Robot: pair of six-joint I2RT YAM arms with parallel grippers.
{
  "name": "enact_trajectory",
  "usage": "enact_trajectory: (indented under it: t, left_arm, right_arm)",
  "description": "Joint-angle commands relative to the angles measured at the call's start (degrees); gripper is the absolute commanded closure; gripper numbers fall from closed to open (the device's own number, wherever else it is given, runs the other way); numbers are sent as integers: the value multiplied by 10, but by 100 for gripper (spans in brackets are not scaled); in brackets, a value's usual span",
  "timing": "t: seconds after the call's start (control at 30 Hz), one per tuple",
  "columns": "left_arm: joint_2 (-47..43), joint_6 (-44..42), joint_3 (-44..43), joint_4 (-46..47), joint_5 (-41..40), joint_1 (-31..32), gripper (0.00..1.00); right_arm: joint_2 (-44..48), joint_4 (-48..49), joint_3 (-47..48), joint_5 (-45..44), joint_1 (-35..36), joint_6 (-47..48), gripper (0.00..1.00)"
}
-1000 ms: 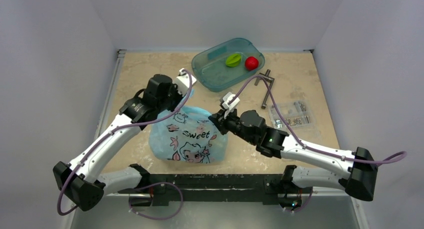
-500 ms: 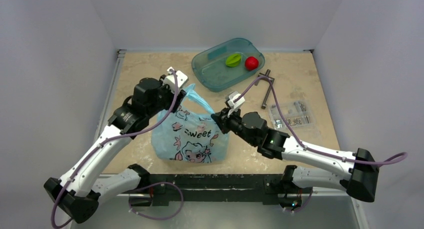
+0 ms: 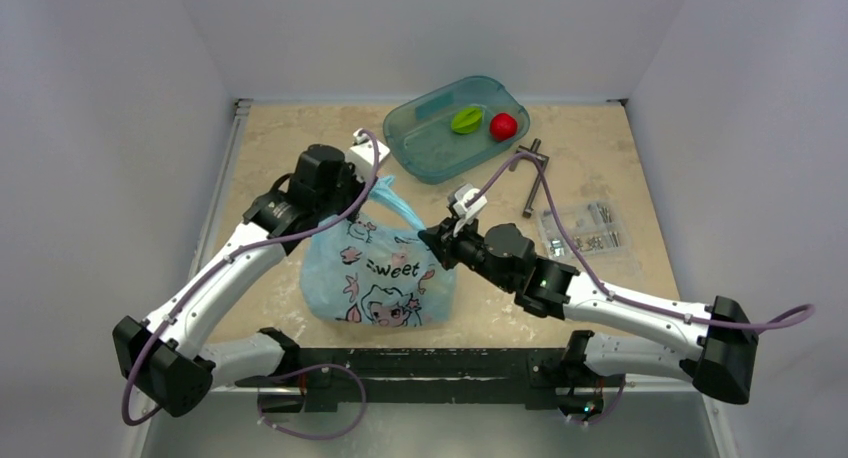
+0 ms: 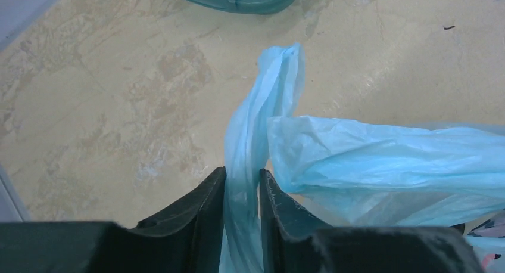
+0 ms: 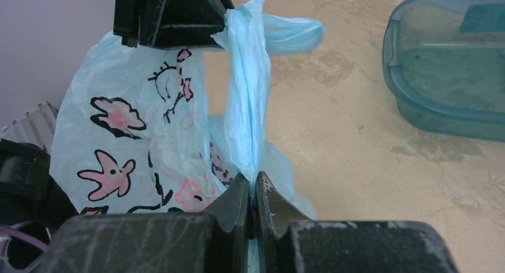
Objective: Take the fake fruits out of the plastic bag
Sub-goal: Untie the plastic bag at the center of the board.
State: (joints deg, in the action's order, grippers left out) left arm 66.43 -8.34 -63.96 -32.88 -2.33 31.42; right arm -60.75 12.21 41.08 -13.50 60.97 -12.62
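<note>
The light-blue plastic bag (image 3: 378, 273) with the cartoon girl print stands bulging near the table's front middle. My left gripper (image 3: 372, 186) is closing on the bag's handle (image 4: 250, 136) at its far left top. My right gripper (image 3: 437, 240) is shut on the bag's other handle strip (image 5: 247, 100) at its right edge. The left fingers (image 5: 172, 14) show at the top of the right wrist view. The banana and the maroon fruit are hidden; I cannot see inside the bag.
A teal tub (image 3: 480, 150) at the back holds a green ridged fruit (image 3: 465, 120) and a red round fruit (image 3: 503, 126). A metal tool (image 3: 532, 173) and a clear packet of metal parts (image 3: 588, 228) lie at the right.
My left gripper opened and moved a little left, then moved back to about where it was. The bag stayed about as tall. My right gripper stayed shut on its handle, nearly still.
</note>
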Motion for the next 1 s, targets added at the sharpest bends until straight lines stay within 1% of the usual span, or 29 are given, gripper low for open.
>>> enact_trajectory:
  t: [0.0,0.03,0.07,0.2,0.27,0.3,0.4,0.47,0.53,0.6,0.67,0.7,0.77,0.87,0.93,0.97]
  left_arm:
    - [-17,15,-38,-5,-31,-9,90]
    - [-26,16,-37,-5,-44,-9,98]
    - [-37,14,-35,-3,-61,-9,100]
    - [-113,10,1,40,-150,-10,100]
    - [-164,7,28,75,-183,-10,100]
    - [-197,3,45,93,-190,-11,100]
    - [-250,-11,63,130,-188,-12,100]
    - [-266,-9,52,123,-182,-12,100]
    - [-272,21,19,78,-179,-12,100]
    - [-278,64,-11,24,-157,-12,100]
    - [-295,114,-17,-16,-113,-12,100]
    - [-308,136,-10,-33,-89,-12,100]
    - [-332,183,17,-55,-27,-12,100]
    - [-352,248,73,-56,80,-12,100]
    - [-357,288,113,-39,143,-11,100]
    - [-359,307,135,-26,167,-11,100]
  right_arm:
    - [-11,31,10,-17,2,-22,100]
    - [-23,32,17,-23,2,-30,100]
    - [-32,33,24,-29,2,-39,100]
    - [-89,43,77,-57,2,-77,100]
    - [-129,32,126,-89,1,-88,100]
    - [-150,26,157,-102,1,-88,100]
    - [-222,29,246,-126,1,-82,100]
    - [-263,33,309,-146,1,-68,100]
    - [-302,45,365,-154,-2,-49,100]
    - [-336,50,421,-151,-10,-37,100]
    - [-360,62,445,-140,-18,-34,100]
    - [-370,78,448,-133,-22,-31,98]
    - [-382,86,449,-123,-27,-32,85]
    - [-389,78,430,-99,-34,-40,75]
    - [-384,33,419,-89,-36,-61,63]
    - [-380,2,414,-84,-36,-72,55]
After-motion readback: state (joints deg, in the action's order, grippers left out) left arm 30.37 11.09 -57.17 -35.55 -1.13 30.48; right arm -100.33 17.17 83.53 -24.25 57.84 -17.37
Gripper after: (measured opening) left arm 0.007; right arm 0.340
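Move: The left gripper stands around the upright bag ear, not yet shut on it; the bag's bulging body hangs about 11 cm back, 4 cm to the right and some 13 cm below it. The right gripper already pinches the other ear; the left gripper's ear lies roughly 9 cm ahead and 11 cm to its left, about level. From the left gripper, the green bin is some 25 cm ahead, 21 cm right and 20 cm lower. Shut the left gripper on the bag ear and pull it up about 15 cm, to the left and back, then keep drawing back while sinking a little, rolling its left side down some 30 degrees. Meanwhile sweep the right gripper, holding its ear, about 13 cm forward and as far left, dipping slightly, then rising; finish by parting its fingers about a third around the ear as it sinks slightly. ##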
